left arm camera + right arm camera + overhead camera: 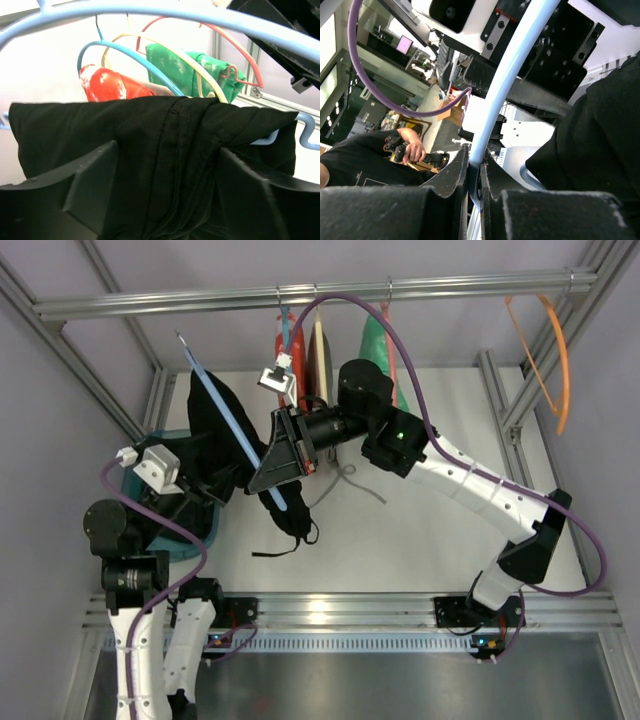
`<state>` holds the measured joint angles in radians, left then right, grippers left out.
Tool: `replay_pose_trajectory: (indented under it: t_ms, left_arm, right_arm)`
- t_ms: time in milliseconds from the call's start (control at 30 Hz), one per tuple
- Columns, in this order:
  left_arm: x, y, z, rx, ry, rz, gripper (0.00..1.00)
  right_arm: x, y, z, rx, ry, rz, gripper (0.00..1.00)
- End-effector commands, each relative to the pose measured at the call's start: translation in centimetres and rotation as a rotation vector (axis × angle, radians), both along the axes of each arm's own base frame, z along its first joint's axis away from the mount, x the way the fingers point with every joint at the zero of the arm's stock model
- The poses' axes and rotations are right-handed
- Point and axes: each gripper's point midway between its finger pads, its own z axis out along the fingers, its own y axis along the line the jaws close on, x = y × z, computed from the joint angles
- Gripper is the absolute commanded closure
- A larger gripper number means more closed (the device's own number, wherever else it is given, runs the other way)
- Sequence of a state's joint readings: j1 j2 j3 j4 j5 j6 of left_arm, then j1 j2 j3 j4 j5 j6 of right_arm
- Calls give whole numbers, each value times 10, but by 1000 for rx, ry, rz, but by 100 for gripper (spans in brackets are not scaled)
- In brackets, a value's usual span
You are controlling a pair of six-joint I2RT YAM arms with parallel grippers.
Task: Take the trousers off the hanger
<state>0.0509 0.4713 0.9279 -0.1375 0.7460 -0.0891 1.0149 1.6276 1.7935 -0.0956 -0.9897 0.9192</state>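
The slim light blue hanger [222,405] is off the rail and slants over the table's left side. My right gripper [272,475] is shut on its lower arm; in the right wrist view both jaws press the hanger [505,85] at my right gripper [474,175]. The black trousers [215,435] hang folded over the hanger's bar, one end drooping to the table. My left gripper [198,488] reaches in level from the side, around them. In the left wrist view my left gripper [167,195] stands wide, the trousers [150,130] bunched between its fingers [90,185].
On the rail [300,300] at the back hang a red garment [283,355] on a blue hanger, a green garment [378,345] and an empty orange hanger [550,350]. A teal bin [197,543] sits by the left arm. A thin grey cord [350,483] lies mid-table.
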Motion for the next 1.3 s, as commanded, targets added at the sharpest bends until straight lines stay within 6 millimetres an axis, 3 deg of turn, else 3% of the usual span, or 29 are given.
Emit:
replay_pose_trajectory:
  t_ms: [0, 33, 167, 200, 333, 400, 533, 667, 900, 1033, 1233, 1267]
  left_arm:
    - [15, 9, 14, -27, -46, 55, 29]
    - [14, 6, 13, -22, -43, 40, 47]
    - [11, 4, 17, -37, -37, 22, 94]
    - [10, 4, 20, -48, -36, 22, 99]
    - [5, 10, 39, -145, -20, 61, 100]
    - [5, 18, 54, -210, -14, 106, 100]
    - [2, 28, 84, -301, -25, 156, 100]
    - [-17, 26, 130, -381, -79, 119, 100]
    - [-37, 32, 191, -478, -173, 109, 100]
    - [-43, 53, 217, -544, -235, 214, 100]
    - [-62, 100, 263, -637, -387, 451, 100]
    - [-77, 110, 279, -642, -453, 499, 100]
  right_arm:
    - [-31, -20, 51, 224, -173, 69, 100]
    - [-31, -21, 51, 222, -175, 71, 100]
    - [-23, -20, 44, 202, -177, 40, 100]
    - [-19, -20, 41, 192, -172, 28, 100]
    - [13, -23, 30, 152, -150, -70, 100]
    - [42, -28, 20, 115, -133, -153, 100]
    - [64, -32, 1, 64, -99, -207, 100]
    - [65, -33, -11, 38, -88, -213, 100]
    - [69, -32, -26, 2, -77, -227, 100]
    - [68, -32, -25, 4, -78, -225, 100]
    - [66, -34, -26, 2, -87, -225, 100]
    - [66, -33, -28, -3, -85, -225, 100]
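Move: The trousers hang folded over the blue hanger, right in front of the left hand's open fingers: their middle is about 4 cm ahead, 3 cm right and 8 cm below. The hanger's middle is some 5 cm ahead, 1 cm right and 6 cm above. The red garment hangs about 20 cm ahead, 13 cm right, 5 cm lower. From the right hand, which already pinches the hanger's near end, the trousers lie about 5 cm ahead, 5 cm left and 10 cm below. The trousers' cloth is pinched as the left fingers close on it, then hauled up about 20 cm and, late on, to the left by some 7 cm, the wrist rolling about 30 degrees with its left side sinking and swinging counter-clockwise. Meanwhile the right hand keeps its grip on the hanger's end and shifts it about 6 cm forward, down and slightly right, away from the pulled cloth, then holds it there. ##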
